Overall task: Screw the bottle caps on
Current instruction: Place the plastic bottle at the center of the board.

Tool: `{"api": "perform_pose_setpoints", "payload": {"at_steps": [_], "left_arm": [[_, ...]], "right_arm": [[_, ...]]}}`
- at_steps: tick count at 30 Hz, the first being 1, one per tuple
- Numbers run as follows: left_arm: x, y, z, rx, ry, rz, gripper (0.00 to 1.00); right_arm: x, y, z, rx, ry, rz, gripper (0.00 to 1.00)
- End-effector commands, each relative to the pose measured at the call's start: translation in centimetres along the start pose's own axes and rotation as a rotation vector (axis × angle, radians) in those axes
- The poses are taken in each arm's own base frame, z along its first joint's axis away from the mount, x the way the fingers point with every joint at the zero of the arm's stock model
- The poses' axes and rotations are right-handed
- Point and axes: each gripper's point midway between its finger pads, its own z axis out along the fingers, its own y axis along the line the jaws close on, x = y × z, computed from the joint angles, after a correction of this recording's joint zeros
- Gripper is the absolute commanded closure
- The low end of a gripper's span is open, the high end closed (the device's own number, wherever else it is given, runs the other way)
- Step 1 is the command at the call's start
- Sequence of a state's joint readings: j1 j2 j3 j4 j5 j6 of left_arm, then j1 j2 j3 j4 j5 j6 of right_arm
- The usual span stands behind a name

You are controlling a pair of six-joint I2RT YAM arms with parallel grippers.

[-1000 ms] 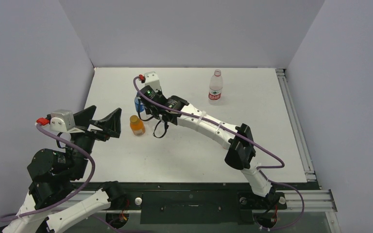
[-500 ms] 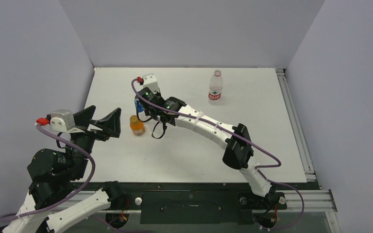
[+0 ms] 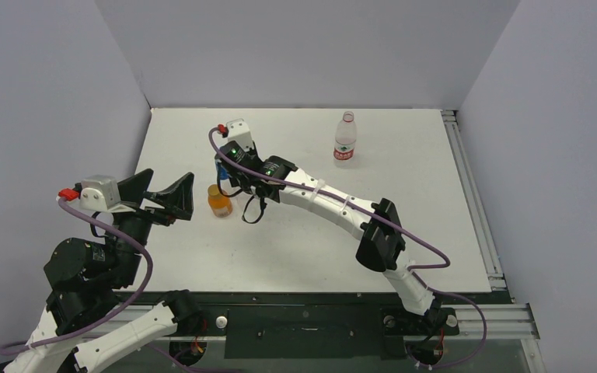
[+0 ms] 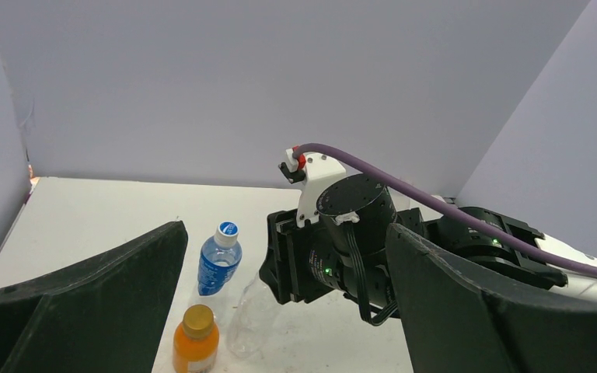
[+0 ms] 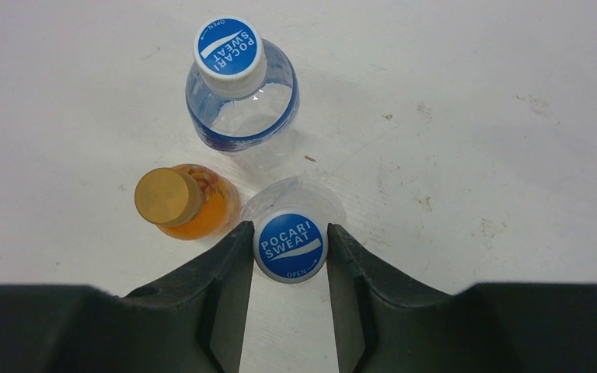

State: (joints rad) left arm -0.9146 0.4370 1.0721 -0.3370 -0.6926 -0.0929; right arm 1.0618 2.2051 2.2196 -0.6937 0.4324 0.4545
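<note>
In the right wrist view a blue-and-white bottle cap (image 5: pixel 290 246) sits on the neck of a clear, label-less bottle (image 5: pixel 299 196). My right gripper (image 5: pixel 288 233) points down at a slant and is shut on that cap, one finger against each side. Just behind stands a blue-labelled bottle (image 5: pixel 242 116) with its own blue-and-white cap (image 5: pixel 228 47) on. To the left is a small orange bottle (image 5: pixel 202 210) with a gold cap (image 5: pixel 163 196) on. My left gripper (image 4: pixel 286 233) hangs open in the air left of this group, holding nothing. From above, the right gripper (image 3: pixel 227 167) covers the clear bottle.
A clear water bottle with a red label (image 3: pixel 344 141) stands upright at the back right of the white table (image 3: pixel 319 241). Grey walls close in the left, back and right sides. A metal rail (image 3: pixel 474 210) runs along the table's right edge.
The right wrist has shifted slightly left and turned a little while staying on the cap. The left arm and the bottles have not moved.
</note>
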Motion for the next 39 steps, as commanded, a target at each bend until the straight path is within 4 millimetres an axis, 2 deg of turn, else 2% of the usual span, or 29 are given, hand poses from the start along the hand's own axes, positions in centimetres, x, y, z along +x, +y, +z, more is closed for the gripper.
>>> {"api": "perform_pose_setpoints", "payload": {"at_steps": [1, 7, 31, 36, 39], "left_arm": [[-0.3, -0.2, 0.4, -0.005, -0.017, -0.01, 0.04], [-0.3, -0.3, 0.4, -0.001, -0.014, -0.011, 0.04], [0.5, -0.5, 0.6, 0.0, 0.001, -0.009, 0.04], [0.6, -0.5, 0.7, -0.002, 0.005, -0.01, 0.03], [0.6, -0.6, 0.7, -0.002, 0.004, -0.01, 0.04]], "right_arm": [[-1.9, 0.5, -0.8, -0.005, -0.051, 0.006, 0.63], [-2.2, 0.7, -0.8, -0.01, -0.057, 0.012, 0.59], [-3.3, 1.0, -1.8, -0.039, -0.077, 0.027, 0.55], [-4.2, 1.1, -2.6, -0.059, -0.093, 0.043, 0.48], [-5.5, 1.0, -3.9, -0.073, -0.118, 0.06, 0.43]]}}
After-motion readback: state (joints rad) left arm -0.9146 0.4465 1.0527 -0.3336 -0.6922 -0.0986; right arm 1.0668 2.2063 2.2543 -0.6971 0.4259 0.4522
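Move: The clear plastic bottle stands on the board with its white-and-blue cap still between the right fingertips; its middle is about 10 cm below the right hand, about 1 cm ahead and 1 cm to the left. The orange bottle is level ahead-wise, some 7 cm to the right hand's left; the blue-label bottle is 9 cm ahead and 8 cm left. From the left hand, the clear bottle is roughly 16 cm ahead, 4 cm right and 34 cm below. Let go of the clear bottle's cap: spread the right fingers from their narrow grip to a bit over half open, so that both pads come free of its sides. As they part, ease the right hand up by about 1.5 cm, with hardly any turn or sideways drift, and stay over the cap. ##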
